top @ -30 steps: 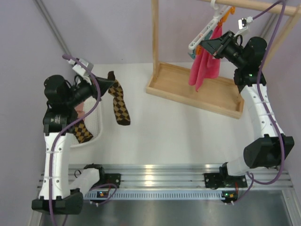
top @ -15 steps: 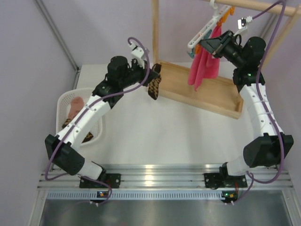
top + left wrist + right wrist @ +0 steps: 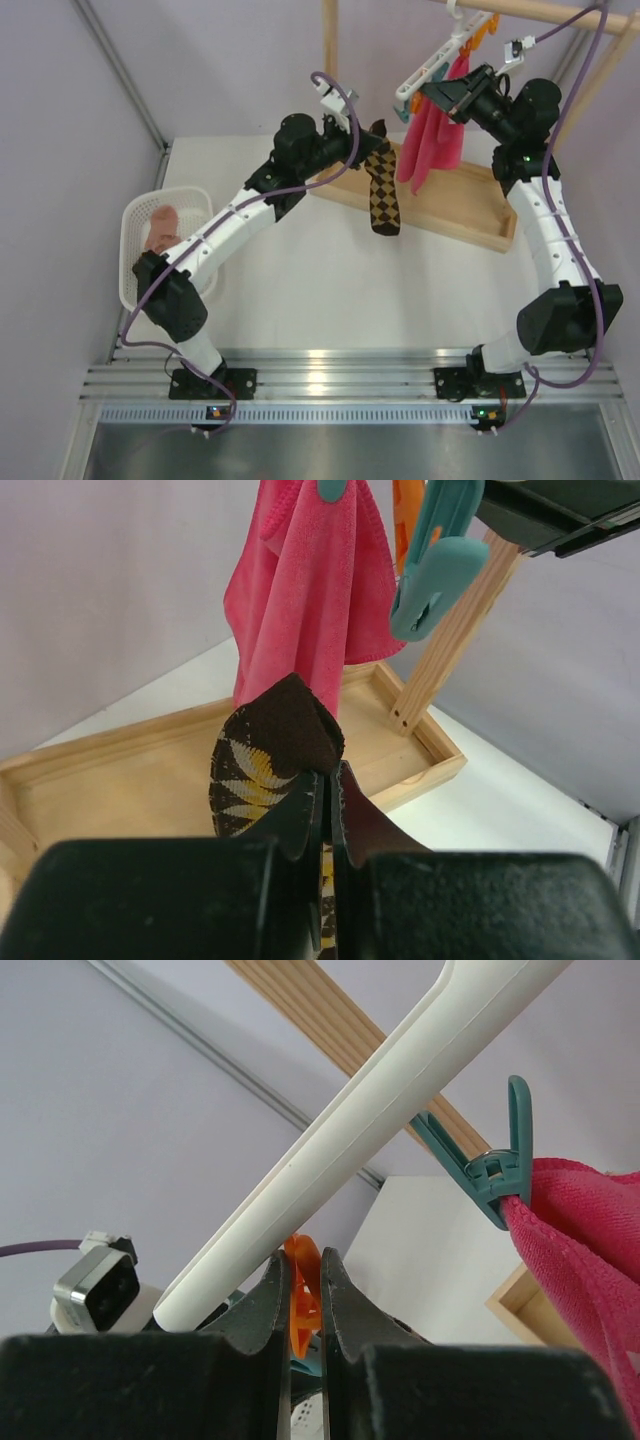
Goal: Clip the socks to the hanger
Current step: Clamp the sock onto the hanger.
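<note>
My left gripper [image 3: 375,135] is shut on the top of a brown and yellow diamond-check sock [image 3: 383,195], which hangs in the air over the front rim of the wooden tray. In the left wrist view the sock's dark cuff [image 3: 290,730] sticks out above my gripper [image 3: 327,780]. The white hanger [image 3: 440,60] hangs tilted from the wooden rail, with teal clips [image 3: 430,575] and the pink cloth. My right gripper [image 3: 300,1270] is shut on an orange clip [image 3: 303,1285] under the hanger bar [image 3: 380,1110]. The second checked sock is hidden.
A bright pink cloth [image 3: 432,145] hangs from a teal clip [image 3: 495,1170]. The wooden rack's tray [image 3: 470,215] and upright post [image 3: 329,60] stand at the back. A white basket [image 3: 135,245] at the left holds a peach-pink sock [image 3: 160,228].
My left arm has swung from the basket to the right, carrying the checked sock toward the hanger. My right gripper has stayed on the clip; the hanger is still tilted.
</note>
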You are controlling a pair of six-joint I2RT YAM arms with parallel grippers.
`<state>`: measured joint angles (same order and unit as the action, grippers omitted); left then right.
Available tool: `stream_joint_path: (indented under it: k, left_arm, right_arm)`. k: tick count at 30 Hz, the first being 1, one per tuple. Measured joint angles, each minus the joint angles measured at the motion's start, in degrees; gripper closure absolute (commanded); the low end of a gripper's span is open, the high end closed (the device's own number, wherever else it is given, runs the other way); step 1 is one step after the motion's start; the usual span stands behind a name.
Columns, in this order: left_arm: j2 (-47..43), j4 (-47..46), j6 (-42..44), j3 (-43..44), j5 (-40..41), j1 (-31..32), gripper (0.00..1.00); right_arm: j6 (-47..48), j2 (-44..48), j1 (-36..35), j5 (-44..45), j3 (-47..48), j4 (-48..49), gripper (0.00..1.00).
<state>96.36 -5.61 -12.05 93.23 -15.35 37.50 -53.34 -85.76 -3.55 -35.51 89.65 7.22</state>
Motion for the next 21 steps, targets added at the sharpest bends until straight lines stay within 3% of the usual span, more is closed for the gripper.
stream_joint_path:
  k: [5, 13, 21]
  left_arm:
    - [1.55, -0.90, -3.34, -0.07, -0.42, 1.53, 1.00]
    - [1.44, -4.37, -7.06, -1.11, -0.17, 9.79, 1.00]
    - [6.32, -5.35, -9.53, 4.28, 3.56, 9.75, 1.00]
  right_arm:
    - [1.86, 0.28, -0.22, 2.67, 0.07, -2.23, 1.00]
    - [2.69, 1.22, -0.57, 6.95, 0.11, -4.74, 1.00]
    - [2.34, 1.40, -0.59, 7.82, 0.09, -5.20, 1.00]
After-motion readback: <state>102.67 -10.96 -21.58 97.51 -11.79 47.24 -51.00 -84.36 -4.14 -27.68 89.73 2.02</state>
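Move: Up from the left hand, which holds the checkered sock, the orange clip it is meant for sits about 7 cm to the right, 2 cm farther out and 8 cm higher, already pinched in the right fingers. The teal clip at the hanger's near end is roughly 4 cm right, 1 cm back and 7 cm up from the left hand. The pink socks' middle hangs some 11 cm right, 8 cm ahead and about level. Sweeping the held checkered sock about 8 cm to the right, the left hand also draws back some 7 cm, then comes forward again a little, passing below and round the near side of the teal end clip. Its fingers stay shut on the sock. The right hand keeps its pinch on the orange clip, easing a centimetre or two right and turning clockwise roughly 5 degrees. ##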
